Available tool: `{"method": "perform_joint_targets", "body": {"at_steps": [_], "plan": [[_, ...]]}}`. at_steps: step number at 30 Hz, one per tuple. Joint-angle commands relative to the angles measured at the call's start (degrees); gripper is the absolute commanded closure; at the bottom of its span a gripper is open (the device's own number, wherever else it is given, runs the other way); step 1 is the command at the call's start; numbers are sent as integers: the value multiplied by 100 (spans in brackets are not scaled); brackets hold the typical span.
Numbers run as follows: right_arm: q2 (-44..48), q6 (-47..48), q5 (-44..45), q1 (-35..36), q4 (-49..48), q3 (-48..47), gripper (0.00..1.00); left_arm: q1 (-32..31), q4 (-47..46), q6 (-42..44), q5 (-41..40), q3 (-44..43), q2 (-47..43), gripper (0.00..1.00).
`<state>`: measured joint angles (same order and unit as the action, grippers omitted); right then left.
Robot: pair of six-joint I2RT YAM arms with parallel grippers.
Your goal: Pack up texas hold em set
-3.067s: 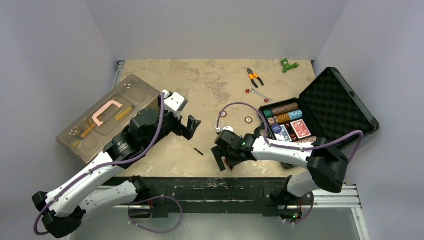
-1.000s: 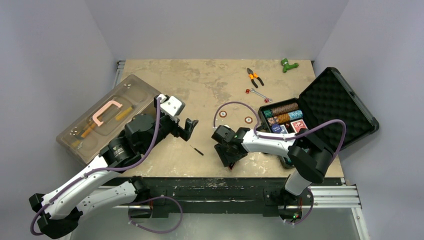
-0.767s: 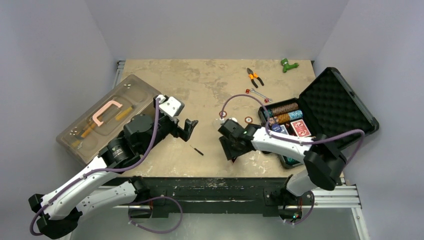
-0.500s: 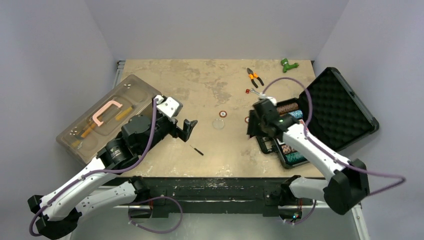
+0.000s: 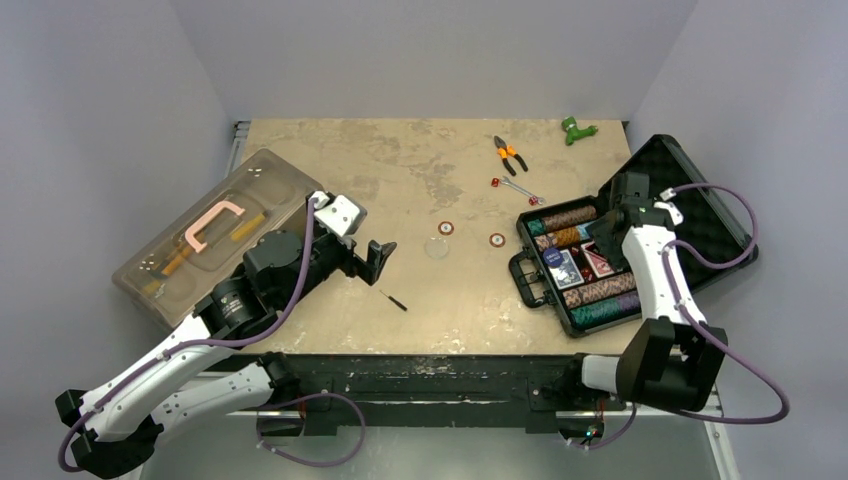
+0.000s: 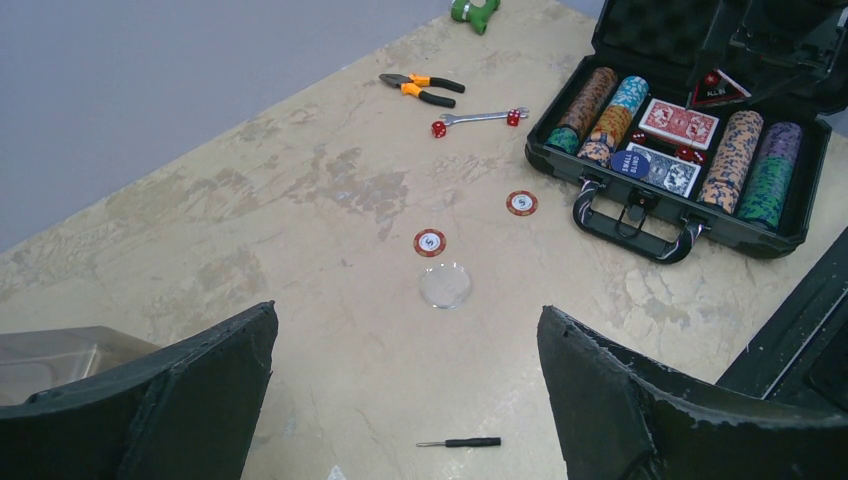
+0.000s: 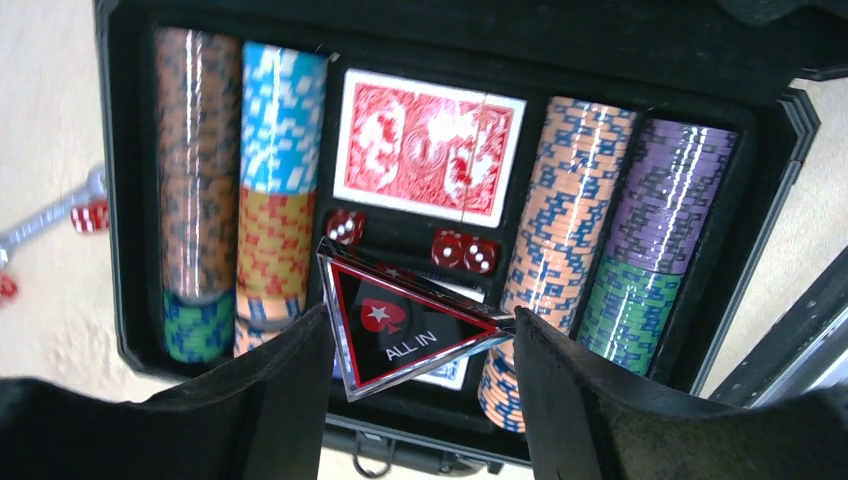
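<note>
The black case [image 5: 690,215] lies open at the right, its foam lid leaning back. Its tray [image 7: 120,200] holds rows of striped chips [image 7: 279,170], a red deck [image 7: 428,158] and red dice [image 7: 465,250]. My right gripper [image 7: 422,322] hangs over the tray, shut on a black triangular "ALL IN" button [image 7: 405,330], its corners pinched between the fingers. Two red chips [image 5: 446,228] [image 5: 497,239] and a clear round disc [image 5: 436,247] lie on the table left of the case. My left gripper [image 5: 378,258] is open above the table, nothing in it.
A translucent brown toolbox [image 5: 215,235] with a pink handle lies at the left. A small black screwdriver [image 5: 396,300] lies near the left gripper. Pliers [image 5: 510,153], a wrench [image 5: 515,187] with red dice beside it and a green object [image 5: 577,129] lie at the back.
My right arm has swung from the near middle of the table to the right, over the open case. The clear disc now shows on the table. The left arm has hardly moved.
</note>
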<state>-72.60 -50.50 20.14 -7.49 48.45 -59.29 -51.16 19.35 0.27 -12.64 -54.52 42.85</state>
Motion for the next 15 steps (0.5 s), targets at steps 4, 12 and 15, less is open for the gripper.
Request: {"method": "perform_joint_targets", "body": {"at_steps": [4, 12, 15], "plan": [[-401, -984, 358, -397, -433, -202, 100, -37, -116, 96, 60, -192, -31, 2], [-1116, -1592, 597, -427, -595, -144, 100, -34, -108, 128, 58, -217, -4, 1], [-1279, -1765, 862, -421, -651, -111, 100, -27, -107, 129, 69, -218, 4, 1]]}}
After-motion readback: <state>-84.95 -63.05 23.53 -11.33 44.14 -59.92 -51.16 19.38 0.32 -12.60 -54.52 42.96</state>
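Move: The right hand, holding the ALL IN triangle, hangs over the open case, with the red card deck about 10 cm below it, some 3 cm ahead and 3 cm right. The blue deck lies about 5 cm to the hand's left, level with it; the peach chip row is roughly 5 cm back and 2 cm right, the blue-orange row 8 cm ahead and 4 cm left. From the left hand, the red deck is about 47 cm right, 10 cm ahead and 29 cm lower. Still pinching the ALL IN triangle between its fingertips, the right hand carries it towards the red deck: first mostly right, then mainly down with some forward travel, about 5 cm down and 3 cm right in all. The wrist turns some 15 degrees clockwise, squaring up with the case, and the fingers keep their hold. ##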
